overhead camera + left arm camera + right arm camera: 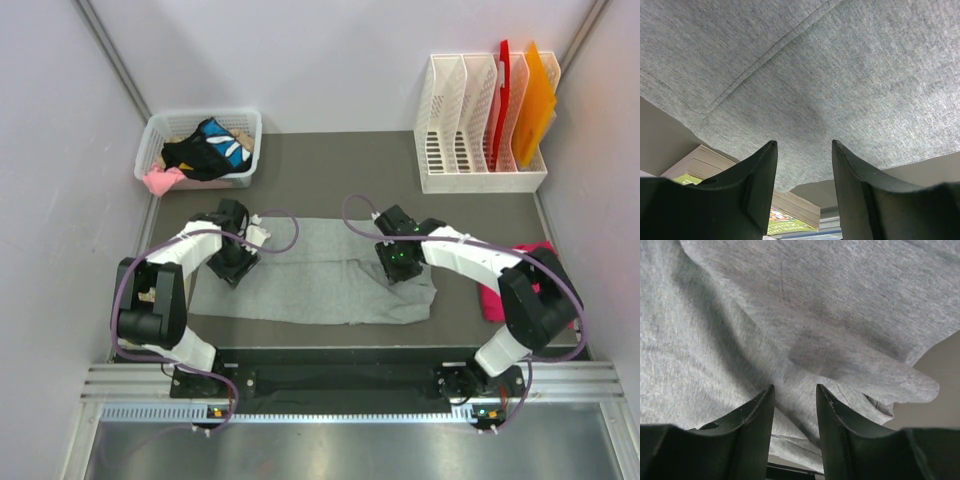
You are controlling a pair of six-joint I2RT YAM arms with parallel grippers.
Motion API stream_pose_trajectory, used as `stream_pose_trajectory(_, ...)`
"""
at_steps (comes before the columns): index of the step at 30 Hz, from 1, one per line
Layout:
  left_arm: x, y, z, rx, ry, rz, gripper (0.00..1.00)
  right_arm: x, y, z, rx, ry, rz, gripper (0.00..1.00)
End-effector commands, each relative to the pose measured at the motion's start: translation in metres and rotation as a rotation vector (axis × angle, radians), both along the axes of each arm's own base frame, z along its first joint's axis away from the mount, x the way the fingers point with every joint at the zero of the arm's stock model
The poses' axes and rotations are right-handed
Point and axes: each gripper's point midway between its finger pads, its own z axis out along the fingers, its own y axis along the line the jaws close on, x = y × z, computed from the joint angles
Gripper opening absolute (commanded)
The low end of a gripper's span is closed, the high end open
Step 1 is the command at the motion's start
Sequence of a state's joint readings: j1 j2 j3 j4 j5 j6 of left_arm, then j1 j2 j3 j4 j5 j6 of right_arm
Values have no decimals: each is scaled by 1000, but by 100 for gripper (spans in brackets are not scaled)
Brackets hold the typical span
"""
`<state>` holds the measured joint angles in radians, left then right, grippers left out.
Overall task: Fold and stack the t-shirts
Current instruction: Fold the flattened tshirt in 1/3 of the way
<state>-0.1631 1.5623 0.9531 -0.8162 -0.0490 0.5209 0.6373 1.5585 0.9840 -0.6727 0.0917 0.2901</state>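
A large light grey t-shirt (pixel 320 275) lies spread flat across the middle of the dark table. My left gripper (pixel 235 262) hangs over its left end. In the left wrist view the left gripper (pixel 804 144) is open, nothing between its fingers, with the grey cloth (pixel 840 75) and a seam just beyond them. My right gripper (pixel 400 262) is over the shirt's right part. In the right wrist view it (pixel 795 388) stands open above rumpled grey folds (pixel 815 300), gripping nothing. A magenta-pink t-shirt (pixel 492 298) lies at the right, mostly hidden by the right arm.
A white basket (pixel 205 116) of mixed clothes stands at the back left. A white file rack (pixel 480 175) at the back right holds a red folder (pixel 503 80) and an orange folder (pixel 537 95). A cardboard box (pixel 790 220) shows past the shirt's edge by the left arm.
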Motion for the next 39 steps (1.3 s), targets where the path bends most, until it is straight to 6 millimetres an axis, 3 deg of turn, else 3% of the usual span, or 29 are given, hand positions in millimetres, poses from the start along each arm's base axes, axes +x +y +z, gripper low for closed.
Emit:
stream_pose_trajectory(1, 6, -2, 6, -7, -21, 1, 52, 38, 10, 13, 19, -86, -17, 39)
stream_pose_trajectory(9, 4, 0, 3, 1, -14, -1, 52, 86, 0, 12, 12, -122, -67, 38)
stream_pose_trajectory(15, 3, 2, 1, 9, -11, -6, 52, 112, -10, 12, 19, -135, -110, 38)
stream_pose_trajectory(26, 4, 1, 3, 7, -12, -7, 52, 156, -12, 13, 33, -157, -156, 37)
stream_pose_trajectory(29, 3, 1, 4, 9, -11, -5, 52, 165, -16, 23, 6, -173, -177, 36)
stream_pose_trajectory(30, 3, 1, 3, 9, -9, -3, 52, 169, -21, 38, -7, -206, -194, 36)
stream_pose_trajectory(32, 2, 2, 3, 9, -8, -3, 52, 171, -25, 59, -7, -251, -218, 37)
stream_pose_trajectory(33, 2, 2, 4, 9, -9, -3, 52, 172, -30, 82, 1, -302, -236, 38)
stream_pose_trajectory(36, 1, 2, 4, 10, -11, -5, 52, 154, -30, 106, 53, -301, -241, 39)
stream_pose_trajectory(39, 1, 1, 3, 6, -9, -4, 52, 119, -25, 98, 119, -214, -239, 39)
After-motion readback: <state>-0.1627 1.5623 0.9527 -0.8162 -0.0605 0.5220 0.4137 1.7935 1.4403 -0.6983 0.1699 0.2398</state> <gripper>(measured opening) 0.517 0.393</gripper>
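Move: The t-shirt's far edge lies some 13 cm straight ahead of the right hand, a centimetre or so lower; the folded flap's loose near edge is only about 3 cm ahead of the fingertips. The white rack's middle stands roughly 25 cm ahead and 17 cm to the right, and the red cloth some 28 cm right and 2 cm back. From the left hand, that stretch of far edge is about 14 cm ahead and 36 cm right. The t-shirt's slack flap is smoothed away from the robot: the right hand, pointing down and part open, sweeps forward about 15 cm, low and level along the cloth to the far edge, drifting slightly right and turning some 10 degrees clockwise. Then it lifts about 6 cm off the shirt. The left hand stays resting on the shirt's left part. ##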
